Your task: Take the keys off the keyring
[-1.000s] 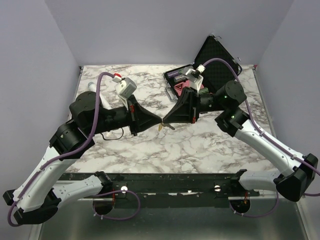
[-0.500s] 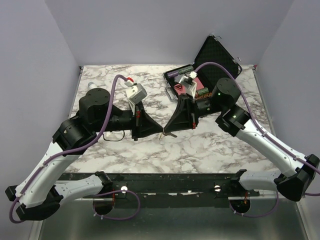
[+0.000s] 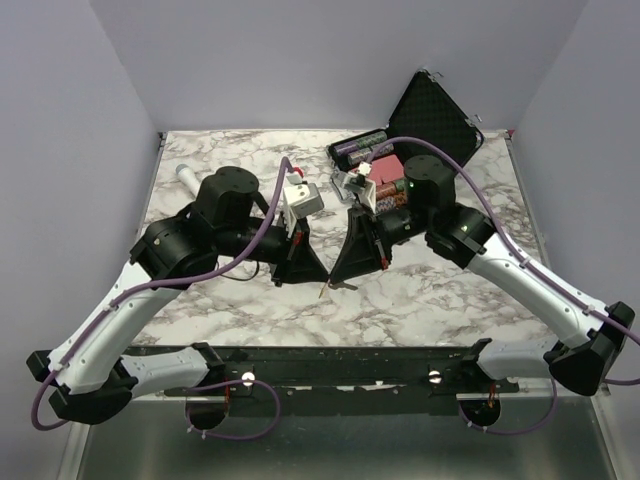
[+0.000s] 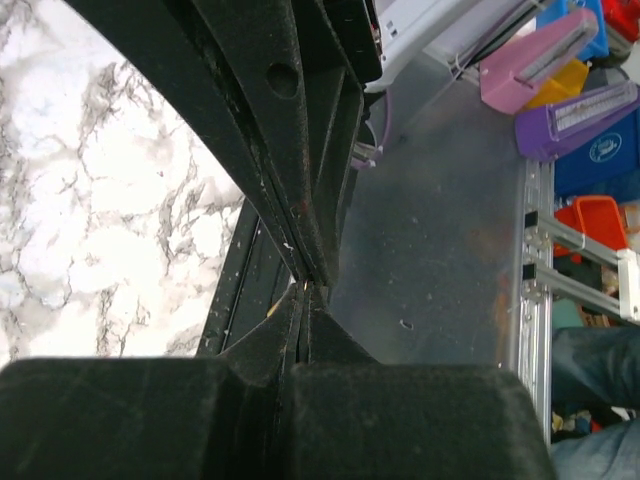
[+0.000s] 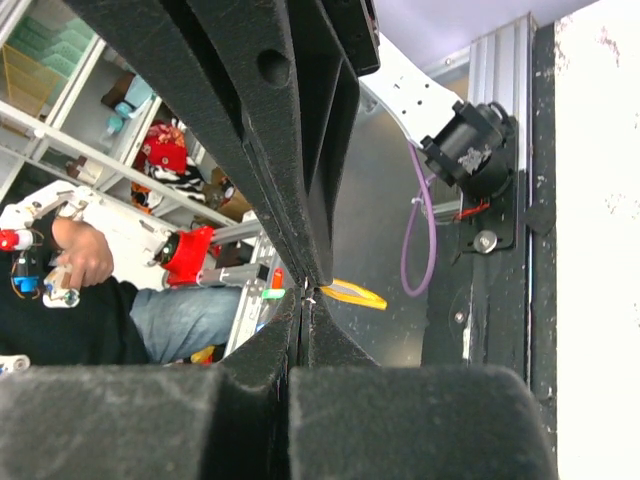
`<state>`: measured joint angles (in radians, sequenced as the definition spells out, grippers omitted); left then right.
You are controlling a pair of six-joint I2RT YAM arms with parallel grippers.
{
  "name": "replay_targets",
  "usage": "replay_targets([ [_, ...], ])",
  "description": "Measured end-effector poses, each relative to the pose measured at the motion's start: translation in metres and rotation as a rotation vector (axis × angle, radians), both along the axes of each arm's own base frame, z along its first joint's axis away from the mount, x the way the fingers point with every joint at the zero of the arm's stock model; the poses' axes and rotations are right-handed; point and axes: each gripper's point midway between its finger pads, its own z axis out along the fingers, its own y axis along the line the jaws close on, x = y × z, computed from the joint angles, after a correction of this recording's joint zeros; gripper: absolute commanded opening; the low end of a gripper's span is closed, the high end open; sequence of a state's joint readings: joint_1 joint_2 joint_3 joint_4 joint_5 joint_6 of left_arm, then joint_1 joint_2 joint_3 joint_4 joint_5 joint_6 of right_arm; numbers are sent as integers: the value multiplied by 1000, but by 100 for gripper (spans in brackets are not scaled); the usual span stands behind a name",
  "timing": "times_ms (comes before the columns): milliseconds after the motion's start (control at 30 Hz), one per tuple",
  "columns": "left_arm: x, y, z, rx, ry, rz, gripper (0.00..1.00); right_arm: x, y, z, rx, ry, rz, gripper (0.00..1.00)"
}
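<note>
In the top view my left gripper and right gripper meet tip to tip high over the marble table, near its front middle. Both are shut. The key, tiny with a yellow-orange head, hangs just under the meeting tips. In the right wrist view its yellow head sticks out beside the tips, and a silver glint of the keyring sits between my right fingers. In the left wrist view only an orange speck of the key shows between my left fingers; the ring is hidden there.
An open black case stands at the back right, with purple cylinders and a red item in front of it. A white-and-grey microphone lies at the back left. The table's front rail is below the grippers.
Both grippers have moved together toward the near edge and lower over the table, still tip to tip. Both wrists have turned steeper. The key has gone with them.
</note>
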<state>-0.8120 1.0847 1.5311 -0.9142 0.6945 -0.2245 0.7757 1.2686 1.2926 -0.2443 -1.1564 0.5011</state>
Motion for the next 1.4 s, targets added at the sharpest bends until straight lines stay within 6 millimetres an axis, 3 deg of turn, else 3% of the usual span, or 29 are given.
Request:
replay_targets([
  [233, -4, 0, -17, 65, 31, -59, 0, -4, 0, -18, -59, 26, 35, 1],
  [633, -8, -2, -25, 98, 55, -117, 1, -10, 0, -27, -89, 51, 53, 1],
  [700, -9, -2, -26, 102, 60, -120, 11, -10, -1, -28, -86, 51, 51, 1],
  [900, -7, -3, -27, 104, 55, -118, 55, -13, -2, -29, -84, 53, 44, 1],
  [1000, -6, -4, -23, 89, 40, -117, 68, -12, 0, -26, -79, 39, 23, 1],
  [1233, -9, 2, 13, -14, -61, -73, 81, 2, 4, -21, -70, -10, -100, 1],
  [1400, -8, 22, 41, -158, -172, 78, 82, 19, 0, 3, -16, -74, -278, 1],
])
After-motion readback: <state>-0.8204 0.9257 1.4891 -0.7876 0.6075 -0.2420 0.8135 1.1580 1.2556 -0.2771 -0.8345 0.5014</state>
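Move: Between the two sets of shut fingertips, high over the table, sits the keyring, roughly 1 cm to the left hand's right and 1 cm to the right hand's left, level with both. Its yellow tag hangs about 2 cm back and 2 cm below the left fingertips, and 1 cm to their left. The grey key sticks out some 3 cm to the left hand's right and 1 cm back, about 1 cm lower. Sinking together about 3 cm with the keyring between their tips, both hands come nearly to rest; then the left fingers open wide and let go. The left hand pulls up about 7 cm and a little to its left, fingertips tilting up. The right keeps its pinch, carrying the keyring forward and up about 3 cm each and turning clockwise some 20 degrees. ##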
